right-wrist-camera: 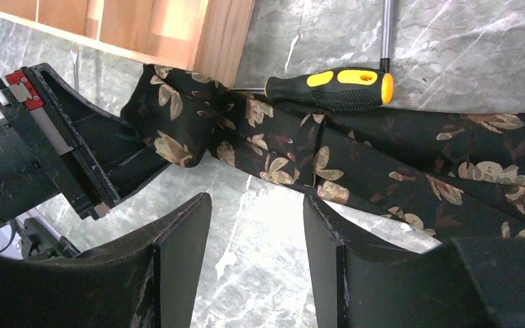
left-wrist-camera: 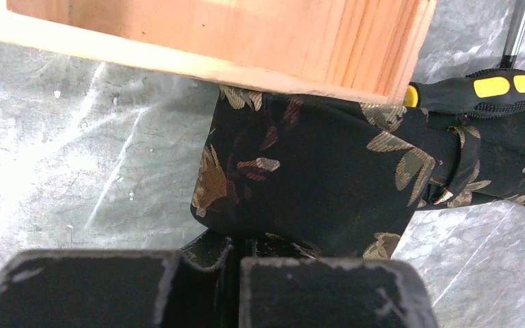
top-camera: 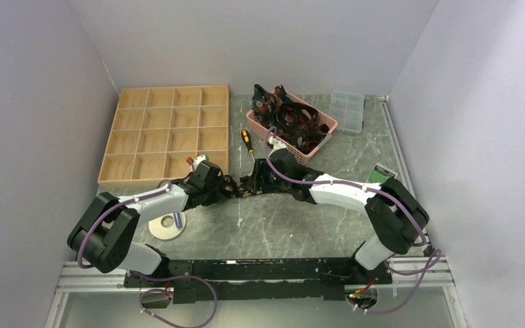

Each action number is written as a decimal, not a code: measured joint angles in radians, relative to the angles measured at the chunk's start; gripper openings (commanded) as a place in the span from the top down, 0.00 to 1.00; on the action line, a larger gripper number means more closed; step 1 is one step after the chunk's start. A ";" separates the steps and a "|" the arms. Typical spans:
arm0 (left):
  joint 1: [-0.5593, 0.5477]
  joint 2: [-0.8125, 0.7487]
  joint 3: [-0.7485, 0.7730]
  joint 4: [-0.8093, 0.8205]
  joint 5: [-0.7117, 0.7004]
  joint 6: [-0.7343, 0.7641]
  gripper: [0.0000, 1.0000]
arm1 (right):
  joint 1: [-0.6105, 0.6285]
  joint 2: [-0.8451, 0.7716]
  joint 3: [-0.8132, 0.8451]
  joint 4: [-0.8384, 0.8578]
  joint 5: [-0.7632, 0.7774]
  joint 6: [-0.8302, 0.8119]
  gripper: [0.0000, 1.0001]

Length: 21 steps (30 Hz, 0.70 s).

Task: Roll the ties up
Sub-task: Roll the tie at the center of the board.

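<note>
One tie, black with tan leaves, lies across the table in the right wrist view. Its folded end sits against the corner of the wooden tray. My left gripper is shut on the near edge of that fold. My right gripper stands open just short of the tie's strip, with only bare table between its fingers; the right fingertip reaches the fabric's edge. From above, the two grippers meet in front of the tray. More ties lie heaped in a pink basket.
A yellow-and-black screwdriver lies right beside the tie, along its far side. The wooden compartment tray fills the back left. A tape roll sits by the left arm, and a clear plastic box stands to the right of the basket.
</note>
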 measured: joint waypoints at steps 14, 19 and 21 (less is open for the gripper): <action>-0.006 -0.177 -0.065 -0.074 0.026 0.056 0.97 | 0.068 0.082 0.083 0.007 -0.032 0.016 0.38; -0.013 -0.333 -0.066 -0.161 0.039 0.072 0.94 | 0.076 0.186 0.183 0.012 -0.060 0.045 0.40; -0.010 -0.380 -0.066 -0.201 0.029 0.072 0.93 | 0.076 0.224 0.210 0.015 -0.069 0.054 0.41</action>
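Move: The rolled end of the tie is right at my left fingertips, its middle about 3 cm ahead and 2 cm to their right, almost level. From my right hand the roll lies some 10 cm left, 2 cm ahead and 8 cm below. The wooden tray's near right corner is just beyond it, 5 cm ahead and 4 cm right of my left hand; the yellow-black screwdriver is 5 cm ahead and 8 cm right of that hand. I draw my shut left fingers out of the roll's near-left edge, first level towards me and then up and clear, ending about 4 cm back and 5 cm higher. Meanwhile I swing my open right hand some 7 cm left above the laid-out tie towards the roll, dipping back a little and coming forward again, fingers still apart and touching nothing. ##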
